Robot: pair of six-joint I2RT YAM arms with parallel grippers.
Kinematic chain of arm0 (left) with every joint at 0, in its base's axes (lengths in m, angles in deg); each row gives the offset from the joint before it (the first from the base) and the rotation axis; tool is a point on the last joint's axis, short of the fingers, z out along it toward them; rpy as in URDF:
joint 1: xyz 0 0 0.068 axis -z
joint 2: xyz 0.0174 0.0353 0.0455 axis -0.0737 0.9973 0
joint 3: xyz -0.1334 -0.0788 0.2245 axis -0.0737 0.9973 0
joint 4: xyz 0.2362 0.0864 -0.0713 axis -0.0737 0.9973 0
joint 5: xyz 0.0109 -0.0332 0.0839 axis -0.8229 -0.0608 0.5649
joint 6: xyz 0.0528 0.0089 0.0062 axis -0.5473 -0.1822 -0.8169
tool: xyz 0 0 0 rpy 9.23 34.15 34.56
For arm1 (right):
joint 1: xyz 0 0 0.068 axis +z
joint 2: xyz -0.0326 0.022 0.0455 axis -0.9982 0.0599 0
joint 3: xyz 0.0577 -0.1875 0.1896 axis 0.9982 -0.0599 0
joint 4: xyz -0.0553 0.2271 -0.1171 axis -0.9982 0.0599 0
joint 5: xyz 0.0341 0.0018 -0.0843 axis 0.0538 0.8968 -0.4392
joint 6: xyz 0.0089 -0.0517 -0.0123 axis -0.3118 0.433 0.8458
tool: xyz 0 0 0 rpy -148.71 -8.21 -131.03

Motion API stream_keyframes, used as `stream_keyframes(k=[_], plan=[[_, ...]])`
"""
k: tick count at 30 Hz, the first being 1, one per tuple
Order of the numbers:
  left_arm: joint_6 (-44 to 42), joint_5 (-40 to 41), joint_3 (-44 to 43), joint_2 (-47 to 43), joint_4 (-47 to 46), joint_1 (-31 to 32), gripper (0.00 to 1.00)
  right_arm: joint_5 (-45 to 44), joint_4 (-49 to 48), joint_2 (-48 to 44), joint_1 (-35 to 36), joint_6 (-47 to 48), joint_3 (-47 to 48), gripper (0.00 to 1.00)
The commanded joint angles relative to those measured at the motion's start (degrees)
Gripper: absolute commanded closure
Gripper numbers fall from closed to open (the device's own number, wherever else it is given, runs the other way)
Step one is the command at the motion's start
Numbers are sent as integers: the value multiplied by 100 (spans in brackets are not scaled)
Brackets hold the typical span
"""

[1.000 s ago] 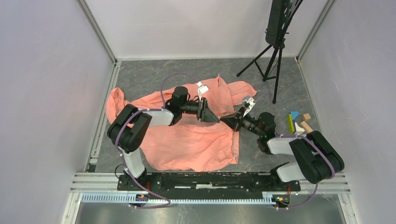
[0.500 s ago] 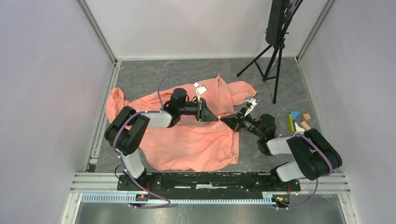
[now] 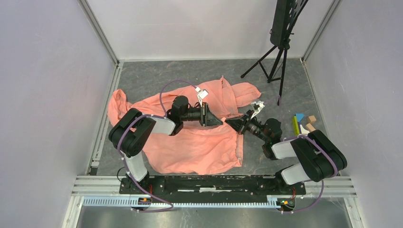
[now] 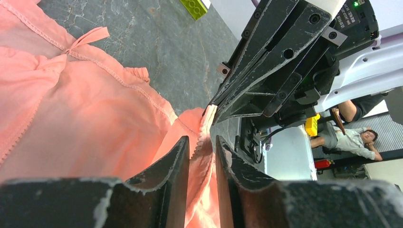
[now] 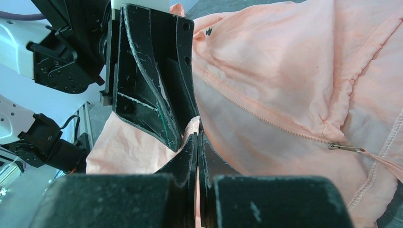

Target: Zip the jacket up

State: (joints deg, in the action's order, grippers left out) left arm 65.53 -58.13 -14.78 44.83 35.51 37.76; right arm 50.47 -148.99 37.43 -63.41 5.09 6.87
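The salmon-pink jacket (image 3: 190, 142) lies spread on the grey table floor, hem toward the right. My two grippers meet tip to tip at its front edge near the middle. My left gripper (image 3: 218, 122) has a narrow gap between its jaws, and the toothed zipper edge (image 4: 205, 137) runs through that gap. My right gripper (image 3: 229, 122) is shut on the same pink edge (image 5: 194, 124), right in front of the left gripper's fingers (image 5: 157, 90). The zipper slider (image 5: 340, 147) sits on the other zipper strip, to the right in the right wrist view.
A black tripod stand (image 3: 280, 57) is at the back right. Several coloured toy blocks (image 3: 304, 124) lie behind the right arm. A green brick (image 4: 194, 5) lies on the floor beyond the jacket. White walls close in three sides.
Both grippers stay together at the jacket's front edge. The left arm's elbow and wrist have shifted slightly, and the right wrist has turned a little.
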Motion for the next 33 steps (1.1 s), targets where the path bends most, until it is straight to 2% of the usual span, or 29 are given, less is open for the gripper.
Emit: stream_keyframes(k=[1, 4, 8, 10, 12, 14, 17, 19, 22, 24, 26, 28, 30, 33], plan=[[235, 48, 44, 51, -636, 61, 68, -131, -479, 51, 14, -77, -43, 100], [219, 81, 40, 64, -639, 61, 78, -145, -535, 91, 23, -122, -60, 100], [143, 202, 117, -30, -622, 56, 82, -182, -544, 97, 22, -140, -86, 100], [-2, 319, 137, -164, -406, 57, 97, -194, -541, 88, 38, -139, -103, 100], [-298, 505, 24, -366, 368, 62, 98, -224, -417, 65, 48, -102, -104, 100], [-730, 760, -361, -516, 1777, 106, 98, -305, 352, -43, 46, 110, 90, 99], [-1392, 1474, -923, -639, 3846, 228, 98, -655, 2567, -253, 47, 770, 737, 84], [-1853, 1777, -1255, -593, 4908, 256, 98, -767, 3500, -323, 49, 1071, 1103, 65], [-2034, 2006, -1447, -418, 5422, 262, 98, -1191, 4535, -309, 46, 1370, 1530, 51], [-2070, 1994, -1577, -294, 5492, 349, 98, -1221, 4683, -269, 29, 1459, 1646, 46], [-2192, 2059, -1676, -198, 5553, 467, 98, -920, 4579, -239, -25, 1443, 1664, 38], [-2294, 2021, -1736, -145, 5587, 551, 98, -562, 4371, -236, -45, 1459, 1600, 35], [-2315, 2110, -1758, -141, 5630, 582, 98, -803, 4412, -264, -105, 1474, 1523, 30], [-2331, 2151, -1880, 3, 5756, 592, 98, -518, 4426, -28, -541, 1313, 1690, 30]])
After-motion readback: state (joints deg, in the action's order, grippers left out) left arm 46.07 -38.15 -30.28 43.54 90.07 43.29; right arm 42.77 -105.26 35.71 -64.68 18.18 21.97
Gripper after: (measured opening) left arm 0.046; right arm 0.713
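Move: The jacket's lifted zipper edge stands pinched in the right fingertips and passes between the left hand's part-open fingers, its middle about 1 cm right of the left hand point, level with it. From the right hand the zipper slider lies some 8 cm ahead, 2 cm right and 9 cm below; its pull tab is about 5 cm farther right. From the left hand the slider is roughly 8 cm ahead, 5 cm right, 9 cm below. The lifted zipper edge changes hands: the left fingers shut on it almost in place, and only then do the right fingers let go and open wide. The left keeps its pinch and sinks about 7 cm, tipping its fingers down some 30 degrees and ending slightly left, while the right goes down and forward towards the slider, fingertips dipping. ##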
